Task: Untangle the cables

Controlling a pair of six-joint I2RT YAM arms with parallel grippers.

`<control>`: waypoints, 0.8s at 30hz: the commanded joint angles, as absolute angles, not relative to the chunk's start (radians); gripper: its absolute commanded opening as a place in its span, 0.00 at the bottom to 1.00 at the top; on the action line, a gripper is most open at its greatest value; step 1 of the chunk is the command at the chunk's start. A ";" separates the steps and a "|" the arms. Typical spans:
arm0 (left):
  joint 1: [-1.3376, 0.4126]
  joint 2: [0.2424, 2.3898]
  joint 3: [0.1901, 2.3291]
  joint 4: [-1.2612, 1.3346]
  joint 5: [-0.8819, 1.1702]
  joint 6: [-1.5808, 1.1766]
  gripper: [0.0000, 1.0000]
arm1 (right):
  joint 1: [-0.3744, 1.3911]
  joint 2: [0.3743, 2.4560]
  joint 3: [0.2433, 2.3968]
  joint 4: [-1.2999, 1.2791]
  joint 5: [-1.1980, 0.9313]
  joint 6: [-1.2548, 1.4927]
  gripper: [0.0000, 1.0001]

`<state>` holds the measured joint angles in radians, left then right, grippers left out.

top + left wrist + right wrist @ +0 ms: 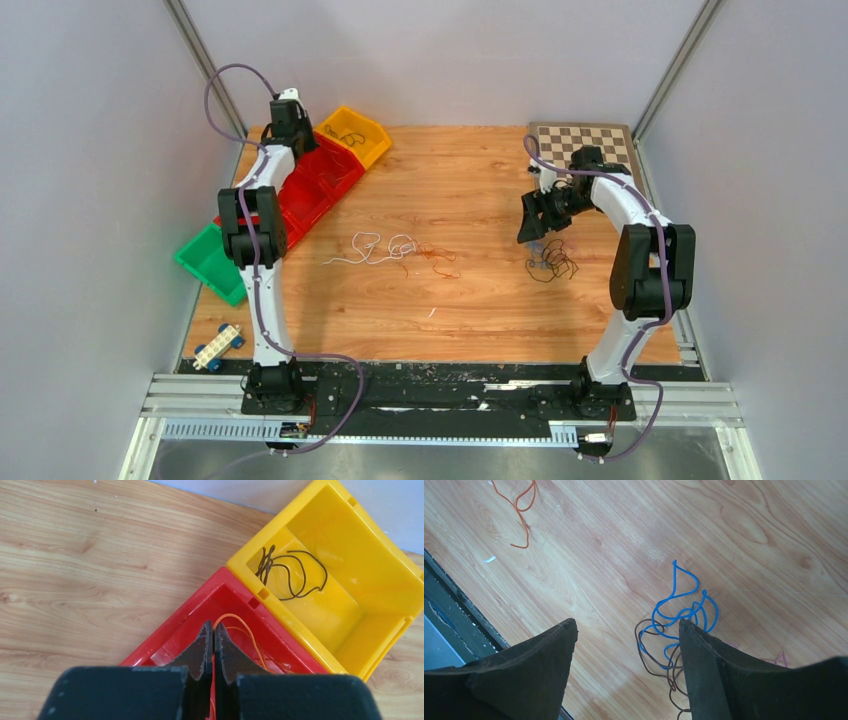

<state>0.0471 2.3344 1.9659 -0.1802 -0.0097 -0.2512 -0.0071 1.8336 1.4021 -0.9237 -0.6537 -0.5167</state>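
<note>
My left gripper [214, 627] hangs over the red bin [170, 630], shut on a thin orange cable [247, 630] that loops out from its tips into the bin. In the top view the left gripper [292, 135] sits at the back left. A black cable [292, 575] lies in the yellow bin [380, 575]. My right gripper [626, 625] stands open above a blue cable [684, 605] tangled with a brown one [646, 645]. That tangle [552, 262] lies just below the right gripper [535, 225]. A white cable [370, 248] and an orange cable [435, 255] lie mid-table.
A green bin [210, 262] stands at the left, in line with the red bin [320, 180] and yellow bin [365, 135]. A toy car [218, 347] lies at the front left. A chessboard [585, 140] sits at the back right. Grey walls close in both sides.
</note>
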 commanded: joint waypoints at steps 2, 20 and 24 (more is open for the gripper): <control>0.051 2.305 1.951 -0.103 -0.042 -0.290 0.16 | -0.005 1.845 1.445 -0.921 -0.661 -0.515 0.73; 0.080 1.723 1.513 -0.277 0.800 0.221 0.89 | 0.153 1.943 1.562 -0.885 -0.783 -0.526 0.73; 0.026 1.704 1.407 -0.487 0.902 0.381 0.89 | 0.254 2.025 1.599 -0.841 -0.771 -0.478 0.73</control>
<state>0.0757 1.6882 1.5120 -0.2390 0.6388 0.1329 0.1661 1.9533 1.5364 -0.9058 -0.7361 -0.5129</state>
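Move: The left hand's closed fingers hold an orange cable over the red bin's end compartment, whose middle is about 2 cm ahead, 3 cm right and 7 cm below; the yellow bin sits 11 cm ahead and 8 cm right, the white cable 23 cm back and 14 cm right. From the open right hand, the orange cables on the table lie some 20 cm left and 3 cm ahead, the blue cable 3 cm ahead and 1 cm right, all roughly 9 cm down. The left fingers open wide and let go of the orange cable into the red end compartment, dipping about 2 cm as they spread, and then the hand sweeps up and back out of the bin and rightward, some 15 cm each up and back, swinging clockwise about 40 degrees. The right hand, fingers staying open and empty, starts a little later, easing slightly forward and then moving about 8 cm left, away from above the blue cable and towards the orange cables on the table, turning some 10 degrees counter-clockwise. ##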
